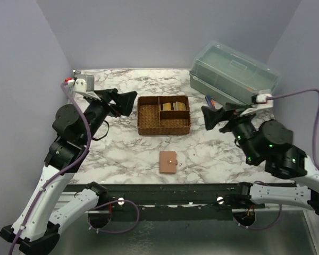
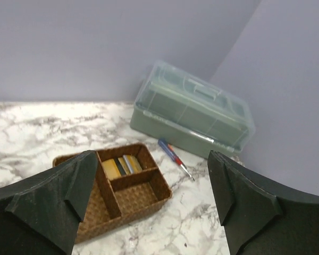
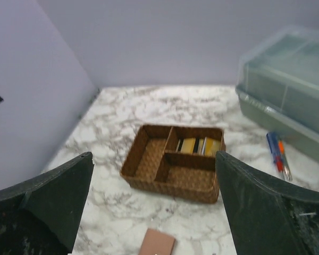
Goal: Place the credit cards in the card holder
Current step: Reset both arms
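The credit cards stand on edge in the far right compartment of the woven tray; they show yellowish and grey in the left wrist view and the right wrist view. The tan card holder lies folded shut on the marble in front of the tray, and its corner shows in the right wrist view. My left gripper hangs open left of the tray, holding nothing. My right gripper hangs open right of the tray, also holding nothing.
A translucent green lidded box stands at the back right. Red and blue pens lie on the marble between the box and the tray. Purple walls close in the table on three sides.
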Controlling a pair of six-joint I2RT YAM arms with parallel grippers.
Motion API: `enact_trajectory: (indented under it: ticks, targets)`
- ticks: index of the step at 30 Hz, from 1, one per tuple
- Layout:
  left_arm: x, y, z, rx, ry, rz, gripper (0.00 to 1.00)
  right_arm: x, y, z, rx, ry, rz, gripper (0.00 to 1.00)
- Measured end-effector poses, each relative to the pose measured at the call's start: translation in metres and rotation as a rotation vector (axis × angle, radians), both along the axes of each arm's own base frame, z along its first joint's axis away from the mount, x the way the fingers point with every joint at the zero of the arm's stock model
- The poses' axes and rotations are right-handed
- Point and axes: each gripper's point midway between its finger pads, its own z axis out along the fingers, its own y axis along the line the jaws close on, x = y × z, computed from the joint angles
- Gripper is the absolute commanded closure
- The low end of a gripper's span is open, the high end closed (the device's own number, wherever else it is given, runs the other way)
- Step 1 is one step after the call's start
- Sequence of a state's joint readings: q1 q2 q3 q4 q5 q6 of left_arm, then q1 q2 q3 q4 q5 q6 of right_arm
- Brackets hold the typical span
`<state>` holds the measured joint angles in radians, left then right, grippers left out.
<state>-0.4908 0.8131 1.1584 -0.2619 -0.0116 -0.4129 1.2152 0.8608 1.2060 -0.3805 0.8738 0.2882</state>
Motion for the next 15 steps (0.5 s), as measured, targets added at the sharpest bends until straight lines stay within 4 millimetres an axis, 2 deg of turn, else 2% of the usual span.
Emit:
enact_trajectory:
  ticks: [4,7,10,15]
  targets:
    - [-0.013,0.011,0.030,-0.007,-0.105,0.016,0.05,-0.007,-0.029,0.056,0.057,-0.128,-0.006,0.00]
    - [-0.019,0.019,0.046,-0.005,-0.160,0.039,0.04,-0.006,-0.035,0.081,0.046,-0.175,-0.016,0.00]
    - [-0.027,0.028,0.062,-0.010,-0.217,0.062,0.04,-0.002,-0.029,0.093,0.005,-0.201,-0.023,0.00]
    - [-0.038,0.037,0.085,-0.022,-0.312,0.081,0.04,0.005,-0.015,0.093,-0.086,-0.235,-0.027,0.00]
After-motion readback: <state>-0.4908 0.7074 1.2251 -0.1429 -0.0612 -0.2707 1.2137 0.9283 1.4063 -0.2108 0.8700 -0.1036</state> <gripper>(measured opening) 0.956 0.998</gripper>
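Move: The closed brown card holder lies on the table about 12 cm to the right hand's left, some 2 cm nearer the base and nearly 40 cm below. The wicker basket stands roughly 21 cm ahead and 15 cm left of that hand, the pens about 25 cm ahead and 10 cm right, both far below. From the left hand, the card holder is some 15 cm right, 8 cm back and 41 cm below. Upward, both empty hands go on rising clear of the table, fingers still open. The left climbs about 8 cm while drawing back and left, away from the basket and card holder, its fingers tipping up nearly 20 degrees. The right rises about 9 cm, swinging slightly right and then partly back left before levelling off, fingers tilting up. ##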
